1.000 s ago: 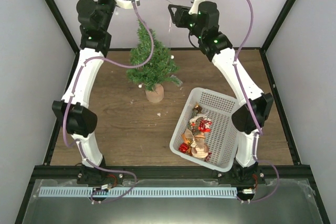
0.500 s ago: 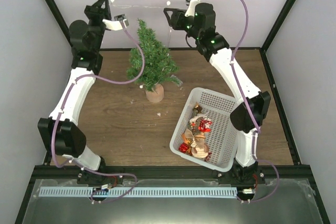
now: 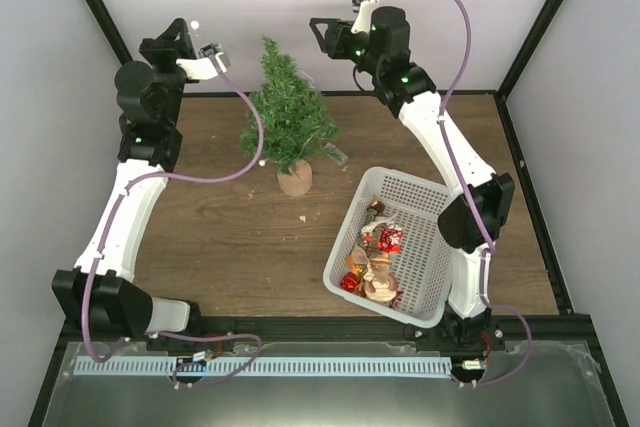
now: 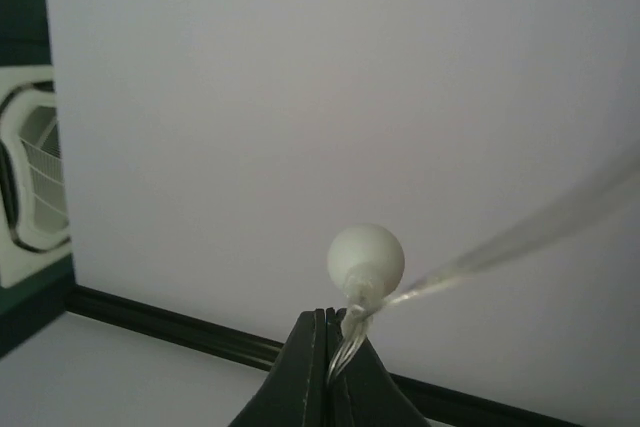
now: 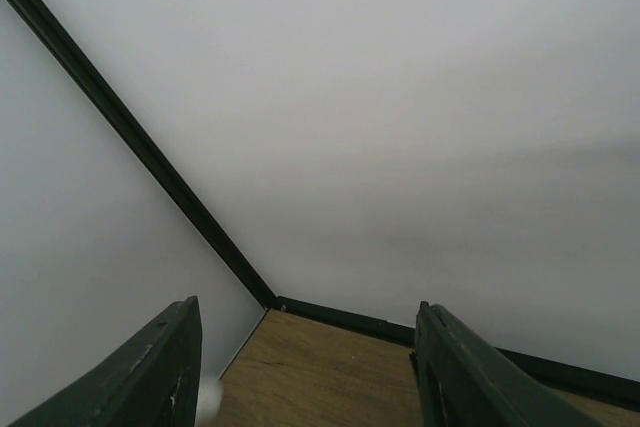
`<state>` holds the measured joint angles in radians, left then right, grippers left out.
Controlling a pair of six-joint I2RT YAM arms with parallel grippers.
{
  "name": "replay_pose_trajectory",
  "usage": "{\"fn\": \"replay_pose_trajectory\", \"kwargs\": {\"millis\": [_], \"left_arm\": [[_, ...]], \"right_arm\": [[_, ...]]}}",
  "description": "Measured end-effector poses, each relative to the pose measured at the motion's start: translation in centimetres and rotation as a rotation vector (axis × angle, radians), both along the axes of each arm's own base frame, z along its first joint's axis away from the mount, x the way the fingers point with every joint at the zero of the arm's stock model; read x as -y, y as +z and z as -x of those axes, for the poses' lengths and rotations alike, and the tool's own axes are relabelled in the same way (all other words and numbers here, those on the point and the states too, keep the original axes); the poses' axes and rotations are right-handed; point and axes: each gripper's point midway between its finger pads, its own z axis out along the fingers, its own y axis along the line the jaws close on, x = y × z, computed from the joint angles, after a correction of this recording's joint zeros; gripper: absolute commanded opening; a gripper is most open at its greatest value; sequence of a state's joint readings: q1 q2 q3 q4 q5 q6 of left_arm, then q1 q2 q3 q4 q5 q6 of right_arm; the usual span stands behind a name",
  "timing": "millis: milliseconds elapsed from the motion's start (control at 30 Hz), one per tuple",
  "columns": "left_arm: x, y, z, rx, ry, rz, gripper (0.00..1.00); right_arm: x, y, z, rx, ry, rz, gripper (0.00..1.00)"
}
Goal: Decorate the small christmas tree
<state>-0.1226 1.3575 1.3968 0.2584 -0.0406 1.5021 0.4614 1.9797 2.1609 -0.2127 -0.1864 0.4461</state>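
Observation:
The small christmas tree (image 3: 286,112) stands upright on its tan base near the back of the wooden table (image 3: 220,237). White beads hang on its lower branches. My left gripper (image 3: 187,31) is raised left of the treetop. In the left wrist view the left gripper (image 4: 331,317) is shut on a clear string just under a white bead (image 4: 366,256). The string trails off to the right, blurred. My right gripper (image 3: 318,29) hovers right of the treetop. In its wrist view the right gripper (image 5: 307,307) is open with nothing between its fingers.
A white plastic basket (image 3: 432,197) with several red and gold ornaments sits at the right front of the table. A small clear piece (image 3: 336,155) lies by the tree's base. A white speck (image 3: 303,217) lies in front of it. Walls close in the back and sides.
My left gripper has swung down and to the left, away from the treetop, with the bead string in it. The right gripper has shifted slightly left. The string between them no longer shows.

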Motion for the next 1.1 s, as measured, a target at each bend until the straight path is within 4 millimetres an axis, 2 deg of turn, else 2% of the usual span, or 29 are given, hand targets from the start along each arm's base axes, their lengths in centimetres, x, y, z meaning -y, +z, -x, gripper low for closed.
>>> {"fn": "replay_pose_trajectory", "kwargs": {"millis": [267,367,400,533,633,700,800,933,1000,1100], "left_arm": [[-0.5,-3.2,0.5,-0.191,-0.008,0.131,0.0],[-0.4,-3.1,1.1,-0.265,-0.032,0.217,0.0],[-0.3,-2.7,1.5,-0.279,-0.043,0.245,0.0],[0.3,1.1,4.2,-0.299,-0.115,0.363,0.0],[1.0,4.9,7.5,-0.295,-0.199,0.427,0.0],[1.7,6.6,9.8,-0.302,-0.254,0.452,0.0],[3.2,7.6,12.7,-0.334,-0.334,0.477,0.0],[4.9,5.8,14.8,-0.438,-0.397,0.511,0.0],[5.2,4.6,14.9,-0.488,-0.4,0.531,0.0],[5.7,1.4,14.3,-0.602,-0.389,0.574,0.0]], "right_arm": [[-0.3,-0.9,-0.2,-0.015,0.011,0.009,0.51],[-0.3,-1.5,-0.3,-0.023,0.011,0.016,0.51],[-0.4,-1.8,-0.4,-0.028,0.011,0.019,0.51],[-0.4,-3.0,-0.5,-0.047,0.011,0.032,0.52],[-0.4,-4.4,-0.6,-0.067,0.007,0.047,0.51],[-0.2,-5.6,-0.6,-0.089,0.001,0.063,0.51],[0.1,-6.6,-0.2,-0.108,-0.007,0.08,0.52],[1.2,-6.5,1.4,-0.105,-0.018,0.097,0.52],[1.7,-5.5,2.3,-0.084,-0.026,0.096,0.52],[2.7,-3.0,3.7,-0.027,-0.038,0.091,0.52]]}}
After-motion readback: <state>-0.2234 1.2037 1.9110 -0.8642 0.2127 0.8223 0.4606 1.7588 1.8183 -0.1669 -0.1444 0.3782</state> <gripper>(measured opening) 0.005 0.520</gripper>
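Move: On the left hand's right stands the christmas tree, its middle about 17 cm that way, some 7 cm back and 28 cm lower; this hand already holds the end of the bulb string. From the open right hand the tree is about 8 cm left, 15 cm back and 23 cm down. A clear box lies about 4 cm right of that hand, 4 cm back, far below; the basket's middle is some 18 cm right and 31 cm back. Drawing the string's end back along the tree's left side towards its front, the left hand dips about 3 cm, then pulls back some 15 cm in an arc that rises and sinks again, edging right towards the tree. Fingers stay shut on the string as the wrist tips down, rolls left side down and turns clockwise. The empty right hand sinks about 7 cm, then draws back, right and partly up, still half open. ##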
